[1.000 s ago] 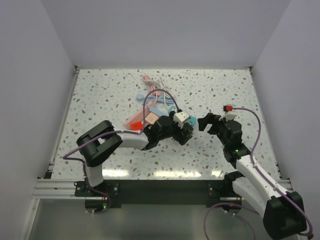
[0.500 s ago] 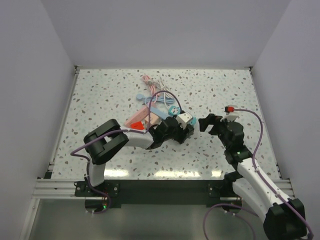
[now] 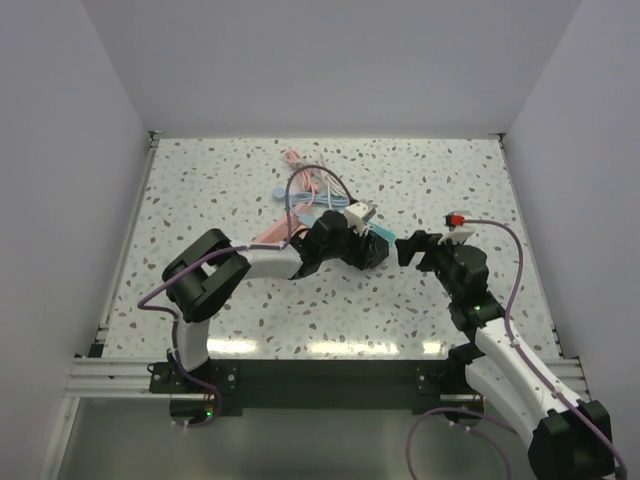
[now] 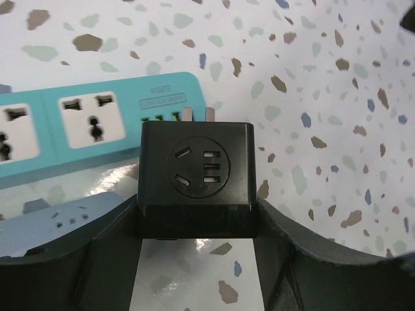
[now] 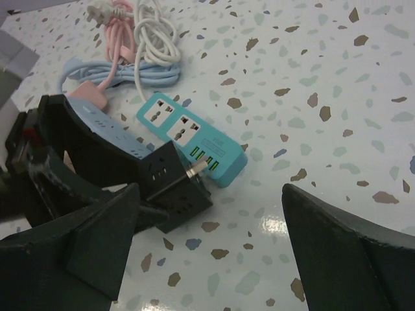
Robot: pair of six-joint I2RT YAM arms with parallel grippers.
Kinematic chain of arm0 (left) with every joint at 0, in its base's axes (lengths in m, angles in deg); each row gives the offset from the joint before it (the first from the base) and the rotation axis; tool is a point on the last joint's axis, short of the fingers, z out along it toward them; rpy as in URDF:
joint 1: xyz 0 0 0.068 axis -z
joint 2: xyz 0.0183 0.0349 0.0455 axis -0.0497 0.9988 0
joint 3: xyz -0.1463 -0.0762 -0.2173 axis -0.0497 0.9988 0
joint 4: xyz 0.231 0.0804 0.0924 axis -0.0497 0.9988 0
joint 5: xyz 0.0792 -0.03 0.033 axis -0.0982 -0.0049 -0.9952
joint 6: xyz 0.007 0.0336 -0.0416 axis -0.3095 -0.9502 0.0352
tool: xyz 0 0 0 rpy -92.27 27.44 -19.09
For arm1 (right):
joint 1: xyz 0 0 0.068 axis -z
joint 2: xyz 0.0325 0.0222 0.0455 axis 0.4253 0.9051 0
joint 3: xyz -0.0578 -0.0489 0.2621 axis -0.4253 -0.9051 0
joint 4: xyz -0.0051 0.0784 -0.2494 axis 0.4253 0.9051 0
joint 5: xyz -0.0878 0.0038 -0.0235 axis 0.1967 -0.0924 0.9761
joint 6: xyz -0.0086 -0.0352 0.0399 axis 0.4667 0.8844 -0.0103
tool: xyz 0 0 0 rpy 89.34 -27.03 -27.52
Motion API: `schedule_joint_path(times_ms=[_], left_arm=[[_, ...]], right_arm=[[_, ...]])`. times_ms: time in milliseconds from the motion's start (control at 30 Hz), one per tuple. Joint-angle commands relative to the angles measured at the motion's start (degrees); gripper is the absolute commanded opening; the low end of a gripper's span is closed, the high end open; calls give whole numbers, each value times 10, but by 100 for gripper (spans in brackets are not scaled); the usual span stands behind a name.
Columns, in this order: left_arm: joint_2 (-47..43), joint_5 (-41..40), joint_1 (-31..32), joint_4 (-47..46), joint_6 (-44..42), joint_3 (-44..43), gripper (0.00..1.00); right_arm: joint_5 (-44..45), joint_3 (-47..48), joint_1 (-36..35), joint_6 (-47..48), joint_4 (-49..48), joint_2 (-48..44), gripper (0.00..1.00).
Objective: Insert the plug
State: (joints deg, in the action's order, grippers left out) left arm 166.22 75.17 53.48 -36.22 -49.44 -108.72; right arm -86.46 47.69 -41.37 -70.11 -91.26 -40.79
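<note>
The plug (image 4: 198, 172) is a black cube adapter with metal prongs (image 4: 198, 115) on its far side. My left gripper (image 4: 198, 220) is shut on it, one finger against each side. The prongs point at the near end of a teal power strip (image 4: 97, 123) and stand right at its edge; I cannot tell whether they touch. From the right wrist the plug (image 5: 175, 188) shows tilted beside the teal strip (image 5: 194, 139). My right gripper (image 5: 211, 194) is open just right of the plug with nothing between its fingers. From above, the left gripper (image 3: 368, 250) and right gripper (image 3: 408, 247) nearly face each other.
Left of the teal strip lie a blue power strip (image 5: 104, 126) and a pink one (image 5: 87, 97), and behind them coiled white cord (image 5: 155, 32) and pink cord (image 5: 120, 32). From above the pile (image 3: 305, 185) sits left of centre. White walls enclose the speckled table (image 3: 450, 180).
My left gripper has closed on the plug and moved it only slightly, beside the teal strip's end. The right gripper's fingers have narrowed slightly and it has shifted a little toward the plug.
</note>
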Motion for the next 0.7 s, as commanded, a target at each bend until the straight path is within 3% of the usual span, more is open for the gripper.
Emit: schedule_joint_path(times_ms=[0,233,433,667], left_arm=[[-49,71,-52,-23,60,-11,0],[-89,105,-94,-4,109,-6,0],[-99,130,-99,66,128,-38,0],[-109,184,-99,74,142,-27,0]], right_arm=[[-22,15,-7,23,-22,-8,93],[-24,32,-58,62,-48,45,92],[12,55,-127,111,-80,97,92],[20,78,-167,167,-105,135,93]])
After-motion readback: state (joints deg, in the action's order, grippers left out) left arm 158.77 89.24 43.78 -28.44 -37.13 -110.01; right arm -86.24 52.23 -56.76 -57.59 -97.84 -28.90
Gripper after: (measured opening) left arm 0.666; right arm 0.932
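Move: The left gripper already holds the black plug, just off the table. From this hand the teal strip's middle lies about 8 cm ahead, 2 cm left and 4 cm below; the pale blue strip some 7 cm ahead, 11 cm left and equally low. From the empty right hand the black plug is roughly 2 cm ahead, 7 cm left and 9 cm below, the teal strip about 9 cm ahead, 10 cm left and 13 cm below. Lift the black plug with the left gripper about 6 cm while carrying it forward and left, then ease back some 2 cm, rolling the hand counter-clockwise as seen from its wrist and keeping the pinch. Sweep the right gripper left towards the plug, dipping slightly and recovering, turning counter-clockwise and lowering its left side, fingers wide open, without closing. ##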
